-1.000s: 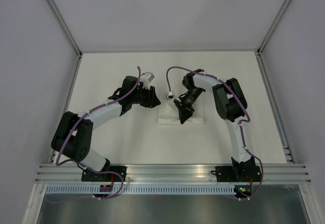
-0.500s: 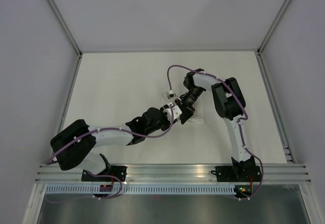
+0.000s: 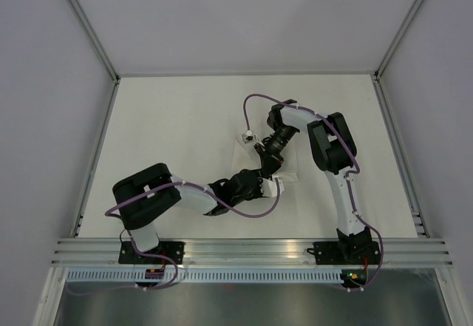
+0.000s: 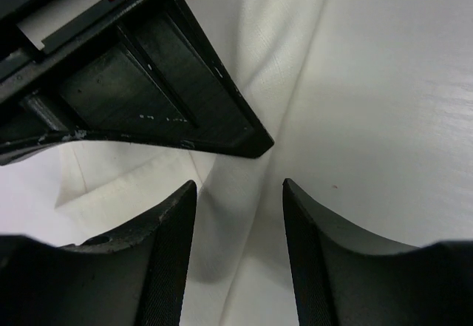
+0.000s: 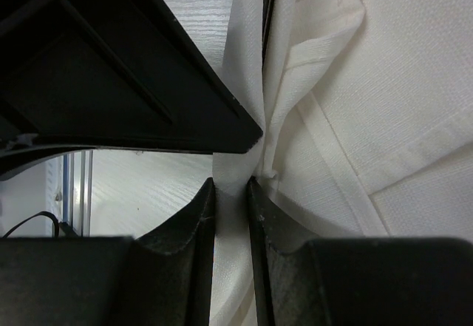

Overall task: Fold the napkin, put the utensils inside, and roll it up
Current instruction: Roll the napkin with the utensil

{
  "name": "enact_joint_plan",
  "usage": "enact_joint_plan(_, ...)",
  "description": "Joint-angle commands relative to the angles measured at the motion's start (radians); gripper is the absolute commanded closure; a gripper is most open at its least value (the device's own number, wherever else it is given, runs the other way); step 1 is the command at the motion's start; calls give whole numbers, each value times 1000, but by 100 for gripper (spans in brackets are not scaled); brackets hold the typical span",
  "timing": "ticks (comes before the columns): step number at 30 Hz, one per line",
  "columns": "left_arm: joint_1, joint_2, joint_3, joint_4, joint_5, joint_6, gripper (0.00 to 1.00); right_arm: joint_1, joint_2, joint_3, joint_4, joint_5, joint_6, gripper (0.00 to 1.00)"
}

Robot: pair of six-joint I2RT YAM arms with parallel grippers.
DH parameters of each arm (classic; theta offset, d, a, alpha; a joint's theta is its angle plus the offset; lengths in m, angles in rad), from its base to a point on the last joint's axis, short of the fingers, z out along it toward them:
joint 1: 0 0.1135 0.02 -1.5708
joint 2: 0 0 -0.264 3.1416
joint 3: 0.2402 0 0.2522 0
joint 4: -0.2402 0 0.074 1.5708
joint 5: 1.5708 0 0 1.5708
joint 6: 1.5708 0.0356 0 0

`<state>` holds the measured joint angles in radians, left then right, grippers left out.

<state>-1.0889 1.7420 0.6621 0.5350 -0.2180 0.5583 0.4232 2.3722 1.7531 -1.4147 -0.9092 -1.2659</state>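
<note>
The white napkin (image 3: 290, 169) lies folded mid-table, mostly hidden under both wrists. My right gripper (image 3: 264, 165) comes from the far side. In its wrist view, the right gripper (image 5: 230, 187) is shut on an upright pinch of the napkin (image 5: 384, 82), whose hemmed layers spread to the right. My left gripper (image 3: 260, 182) comes in low from the near left. It stands open (image 4: 238, 187), with a raised ridge of the napkin (image 4: 236, 222) running between its fingers (image 4: 181, 215) and touching neither. The utensils are hidden.
The cream table (image 3: 170, 119) is walled by grey panels with metal rails on three sides. The two grippers are nearly tip to tip, and each wrist view is part filled by the other gripper's black body (image 4: 148, 97) (image 5: 111, 67).
The left arm has swung from the napkin's far left round to its near side, ending beside the right gripper, and its jaws have widened. The right gripper has kept its pinch.
</note>
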Motion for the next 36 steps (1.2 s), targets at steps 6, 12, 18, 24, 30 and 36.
enact_joint_plan(6, 12, 79, 53, 1, -15, 98, 49, -4, 50, 22, -40, 46, -32, 89)
enact_joint_plan(12, 49, 90, 148, -234, 77, -9, 79, -4, 51, 22, -41, 47, -32, 89)
enact_joint_plan(18, 75, 109, 224, -377, 193, -55, 98, -9, 30, 0, -15, 38, -12, 72)
enact_joint_plan(24, 118, 134, 309, -513, 354, -123, 98, -37, -71, -64, 97, 12, 72, 51)
enact_joint_plan(30, 145, 175, 438, -708, 457, -169, 98, -90, -270, -194, 450, 55, 351, 45)
enact_joint_plan(36, 193, 241, 570, -885, 600, -224, 98, -193, -419, -286, 718, 64, 603, 45)
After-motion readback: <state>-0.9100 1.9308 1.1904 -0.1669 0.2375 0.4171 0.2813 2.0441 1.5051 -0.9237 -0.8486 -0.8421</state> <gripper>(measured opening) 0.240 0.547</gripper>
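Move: The napkin's rolled near edge runs just between the left hand's open fingers, its gripping spot about 1 cm ahead, 1 cm right and 1 cm below. The right hand still pinches that roll, close by at some 2 cm forward and 2 cm right of the left hand. The flatter middle of the napkin lies about 5 cm ahead of the left hand, 3 cm below it. The napkin's rolled edge changes hands: the left fingers ease about 1 cm forward, right and down and close on it, then keep the pinch while the wrist tips down some 30 degrees and drifts another 2 cm right. The right hand holds still until that grip is made, then opens and pulls away forward, up and a little right, about 8 cm, speeding up and turning clockwise. ##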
